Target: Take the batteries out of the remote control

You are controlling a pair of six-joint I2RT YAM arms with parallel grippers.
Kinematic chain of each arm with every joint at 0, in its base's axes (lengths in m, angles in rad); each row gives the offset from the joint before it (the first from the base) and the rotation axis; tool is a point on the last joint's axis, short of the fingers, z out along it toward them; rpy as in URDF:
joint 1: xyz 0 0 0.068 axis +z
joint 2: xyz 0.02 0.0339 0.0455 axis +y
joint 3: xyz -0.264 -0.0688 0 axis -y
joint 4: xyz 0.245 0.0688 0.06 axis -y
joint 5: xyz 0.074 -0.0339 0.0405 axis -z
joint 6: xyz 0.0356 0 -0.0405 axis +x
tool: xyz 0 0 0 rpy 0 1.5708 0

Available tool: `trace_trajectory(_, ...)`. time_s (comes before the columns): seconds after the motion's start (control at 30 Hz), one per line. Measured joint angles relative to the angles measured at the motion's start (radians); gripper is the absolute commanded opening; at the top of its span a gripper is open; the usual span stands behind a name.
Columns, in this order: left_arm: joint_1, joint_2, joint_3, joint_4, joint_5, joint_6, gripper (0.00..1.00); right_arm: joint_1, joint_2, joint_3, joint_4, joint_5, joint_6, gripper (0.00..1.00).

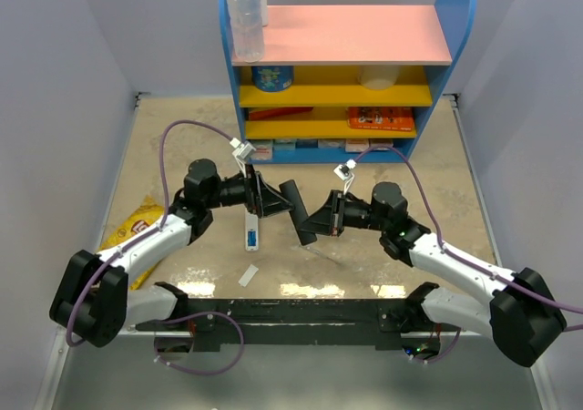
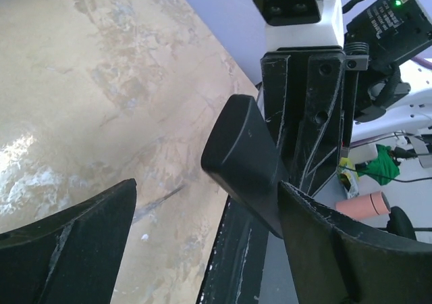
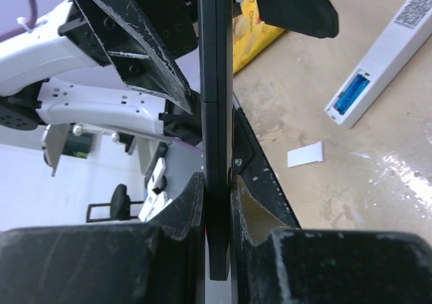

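Observation:
My right gripper (image 1: 326,217) (image 3: 217,196) is shut on a black remote control (image 1: 301,214) (image 3: 216,101), held off the table and seen edge-on in the right wrist view. My left gripper (image 1: 273,200) (image 2: 209,250) stands open, its fingers (image 2: 74,243) on either side of the black remote's end (image 2: 243,155), which lies next to the right-hand finger. No batteries show in the black remote. A white remote control (image 1: 249,232) (image 3: 388,54) lies on the table with its compartment open and a blue battery (image 3: 351,93) inside.
A small white cover (image 1: 248,275) (image 3: 305,155) lies on the table near the white remote. A yellow snack bag (image 1: 132,228) lies at the left. A blue and yellow shelf (image 1: 337,73) with a plastic bottle (image 1: 246,14) stands at the back.

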Motion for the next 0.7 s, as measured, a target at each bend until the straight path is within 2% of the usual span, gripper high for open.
trace_trajectory(0.27, -0.018, 0.026, -0.037, 0.168, 0.020, -0.081, 0.88, 0.000, -0.001, -0.028, 0.088, -0.035, 0.068, 0.00)
trace_trajectory(0.4, -0.028, 0.029, -0.043, 0.227, 0.023, -0.109, 0.84, 0.000, -0.001, -0.029, 0.110, -0.036, 0.086, 0.00)
trace_trajectory(0.43, -0.031, 0.032, -0.044, 0.236, 0.023, -0.111, 0.82, 0.000, -0.001, -0.029, 0.116, -0.036, 0.089, 0.00)
trace_trajectory(0.57, -0.043, 0.057, -0.046, 0.272, 0.025, -0.129, 0.65, 0.000, 0.000, -0.034, 0.137, -0.036, 0.104, 0.00)
trace_trajectory(0.7, -0.049, 0.074, -0.046, 0.295, 0.029, -0.134, 0.59, -0.003, 0.000, -0.059, 0.151, -0.035, 0.117, 0.00)
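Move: The black remote control is held upright on a forward slant in the right fingers; its middle lies about 6 cm to the left hand's right, 4 cm back and 2 cm higher. From the right hand it sits 2 cm ahead, 2 cm left and 2 cm up. On the table, roughly 20 cm below the left hand, the white remote lies 9 cm ahead and 8 cm left, its loose white cover 7 cm back and 9 cm left. The black remote stays pinched in the right hand, which rises about 1.5 cm and sinks partway again, easing back 1 cm. The left hand edges right towards it, about 2 cm, also up and back by a centimetre or so, tipping its fingers some 5 degrees upward; then its wide-open fingers start closing around the remote, by about a third, with contact not clearly visible. ##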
